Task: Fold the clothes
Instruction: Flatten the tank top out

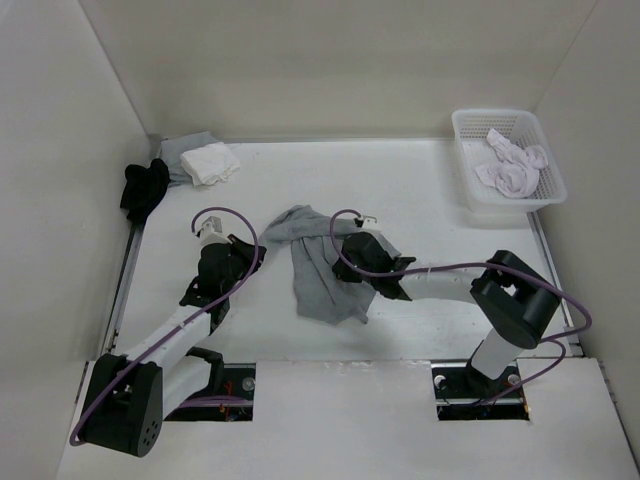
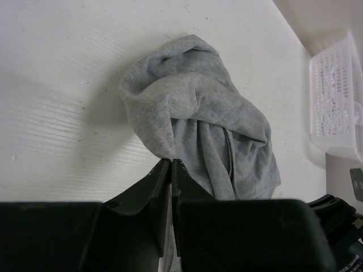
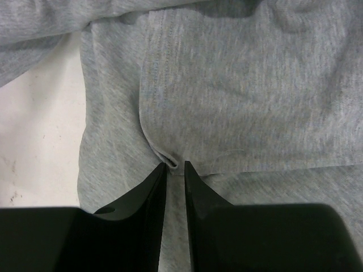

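The clothes [image 1: 322, 275] are one plain grey garment lying crumpled in the middle of the table, its upper part bunched and a longer part trailing toward the near edge. My left gripper [image 1: 262, 250] reaches it from the left. In the left wrist view that gripper [image 2: 171, 160] is shut on an edge of the garment [image 2: 193, 102], with cloth running down between the fingers. My right gripper [image 1: 345, 238] sits on the garment's right side. Seen from the right wrist, it [image 3: 174, 164] has closed to a narrow gap with a pucker of hem between its tips, not yet pinched, and grey cloth [image 3: 238, 85] fills that view.
A white basket [image 1: 470, 195] at the back right holds a white-and-pink garment [image 1: 512, 165]; the basket [image 2: 334, 102] also shows at the right in the left wrist view. A black garment [image 1: 145, 188] and a white cloth [image 1: 212, 162] lie in the back left corner. Walls enclose the table.
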`<state>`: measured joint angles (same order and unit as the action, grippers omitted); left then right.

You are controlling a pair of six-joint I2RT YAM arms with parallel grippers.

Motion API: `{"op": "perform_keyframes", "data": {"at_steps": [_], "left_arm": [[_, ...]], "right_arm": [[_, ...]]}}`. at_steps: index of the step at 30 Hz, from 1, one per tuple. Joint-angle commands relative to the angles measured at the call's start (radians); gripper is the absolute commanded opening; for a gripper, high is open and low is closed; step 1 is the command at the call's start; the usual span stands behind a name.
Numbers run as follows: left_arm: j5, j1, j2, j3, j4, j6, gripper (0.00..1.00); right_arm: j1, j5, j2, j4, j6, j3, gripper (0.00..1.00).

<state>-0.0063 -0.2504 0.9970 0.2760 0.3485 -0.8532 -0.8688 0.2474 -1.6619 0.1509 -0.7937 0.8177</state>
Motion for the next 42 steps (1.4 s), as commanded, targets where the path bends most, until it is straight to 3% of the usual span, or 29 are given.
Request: {"op": "perform_keyframes", "data": {"at_steps": [1, 22, 32, 35, 39, 42], "left_arm": [[0.012, -0.005, -0.001, -0.004, 0.050, -0.006, 0.04], [0.014, -0.002, -0.005, -0.017, 0.050, -0.010, 0.04], [0.014, -0.002, -0.017, -0.021, 0.047, -0.012, 0.04], [0.014, -0.002, -0.015, -0.020, 0.047, -0.012, 0.04], [0.015, -0.006, -0.032, 0.000, 0.043, -0.020, 0.03], [0.034, -0.006, -0.110, 0.064, -0.006, -0.053, 0.02]], "right_arm": [[0.020, 0.006, 0.030, 0.075, -0.001, 0.000, 0.23], [0.020, -0.039, 0.005, 0.122, -0.006, -0.020, 0.25], [0.034, -0.053, -0.021, 0.148, -0.003, -0.018, 0.16], [0.034, -0.071, -0.024, 0.165, -0.002, -0.017, 0.07], [0.034, -0.053, 0.048, 0.159, 0.020, -0.034, 0.00], [0.034, 0.060, 0.239, 0.046, 0.085, -0.069, 0.00]]}}
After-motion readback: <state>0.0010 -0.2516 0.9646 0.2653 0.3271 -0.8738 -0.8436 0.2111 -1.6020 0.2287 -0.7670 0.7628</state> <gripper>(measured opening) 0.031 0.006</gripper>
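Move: The folded-back hem corner of the grey tank top lies right at the right fingertips, about 1 cm ahead, 1 cm left and 1 cm below the hand. The bunched band of cloth crosses about 10 cm straight ahead of that hand, and the lower edge lies some 10 cm back, level sideways. The left hand has the raised end in its fingers; from there the hem corner is roughly 17 cm right, 2 cm back and 6 cm lower. The right fingers, slightly open at first, shut on the folded-back hem corner and pinch it between the tips. Before that the hand only shifts about 1 cm forward and up over the corner and settles down again; once shut, it starts rising, just over 1 cm, easing right. The left hand stays put and keeps its hold on the raised end. ##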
